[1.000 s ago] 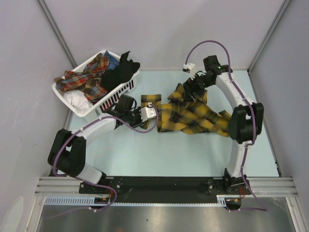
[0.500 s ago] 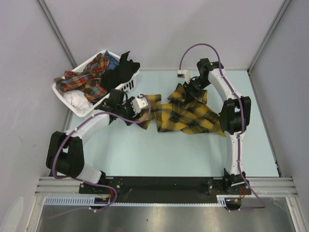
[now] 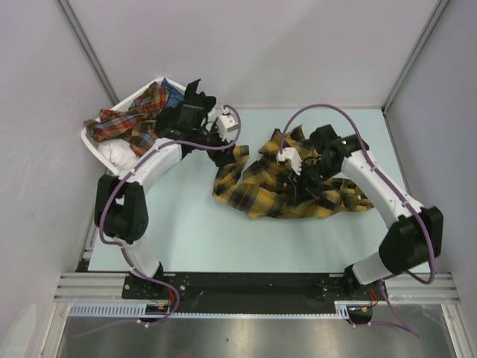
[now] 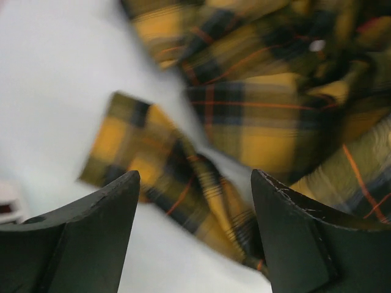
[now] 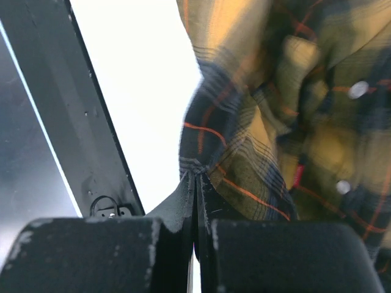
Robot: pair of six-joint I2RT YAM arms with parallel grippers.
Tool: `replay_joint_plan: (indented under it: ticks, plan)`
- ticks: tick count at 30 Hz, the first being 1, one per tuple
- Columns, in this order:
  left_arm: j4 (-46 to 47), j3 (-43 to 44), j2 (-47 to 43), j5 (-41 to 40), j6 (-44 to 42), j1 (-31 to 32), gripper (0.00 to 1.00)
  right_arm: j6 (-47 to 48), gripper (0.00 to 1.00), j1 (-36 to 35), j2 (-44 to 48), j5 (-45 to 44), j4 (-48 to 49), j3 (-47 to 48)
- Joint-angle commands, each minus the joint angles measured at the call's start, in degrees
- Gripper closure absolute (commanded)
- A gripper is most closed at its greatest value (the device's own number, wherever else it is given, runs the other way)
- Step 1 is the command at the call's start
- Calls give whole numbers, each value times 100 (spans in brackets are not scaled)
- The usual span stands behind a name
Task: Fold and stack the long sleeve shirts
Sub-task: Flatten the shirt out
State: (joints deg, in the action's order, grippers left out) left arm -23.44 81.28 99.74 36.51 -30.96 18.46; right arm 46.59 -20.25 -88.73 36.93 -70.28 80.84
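Observation:
A mustard-yellow and black plaid long sleeve shirt lies crumpled in the middle of the pale table. My right gripper is shut on a fold of this shirt, the cloth pinched at the fingertips. My left gripper hovers open beside the basket, above the shirt's left end. Through its wide jaws I see a loose plaid sleeve on the table, with nothing between the fingers.
A white slatted basket stands at the back left, holding a red plaid garment, a black one and a white one. Grey walls with metal posts close in the back and sides. A dark frame bar shows in the right wrist view.
My left gripper opened, let the sleeve drop and drew back toward the basket. My right gripper shut on the shirt and pulled it toward the table's middle, bunching it.

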Motion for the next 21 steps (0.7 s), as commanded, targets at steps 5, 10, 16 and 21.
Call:
replay_joint_plan:
  ticks: [5, 10, 16, 21]
  plan:
    - [-714, 170, 651, 1534, -366, 843, 22, -545, 100, -207, 1146, -739, 1200, -1412]
    - [-1609, -287, 740, 1746, -1216, 1186, 21, -721, 100, -331, 1551, -880, 1377, -1913]
    - [-1946, -964, 458, 745, -1984, 1406, 69, -774, 100, -252, 1684, -1240, 1744, -2107]
    - [-1077, 750, 799, -361, -1099, 978, 100, -792, 100, 398, 1035, -1486, 2501, -1397]
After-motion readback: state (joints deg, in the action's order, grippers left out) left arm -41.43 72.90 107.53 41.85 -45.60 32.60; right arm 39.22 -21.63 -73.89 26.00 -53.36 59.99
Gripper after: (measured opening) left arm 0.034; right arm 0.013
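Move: The spot to grab is the left part of the shirt's near edge, about 16 cm back, 5 cm right and 13 cm below the open left gripper. The shirt's narrow strip end lies almost beneath that gripper, 3 cm right and 14 cm down, and the basket about 23 cm left and 10 cm ahead. From the right gripper, already shut on the shirt, the spot is some 18 cm left, 1 cm back and 5 cm down. Bring the left gripper back about 16 cm and down some 12 cm to the shirt's near edge, swinging out right, then slightly back left, while the wrist turns clockwise and tips down; shut the fingers on a fold there. With the right gripper keep the shirt pinched, lowering it about 4 cm and drawing back, then easing forward again and drifting right. ##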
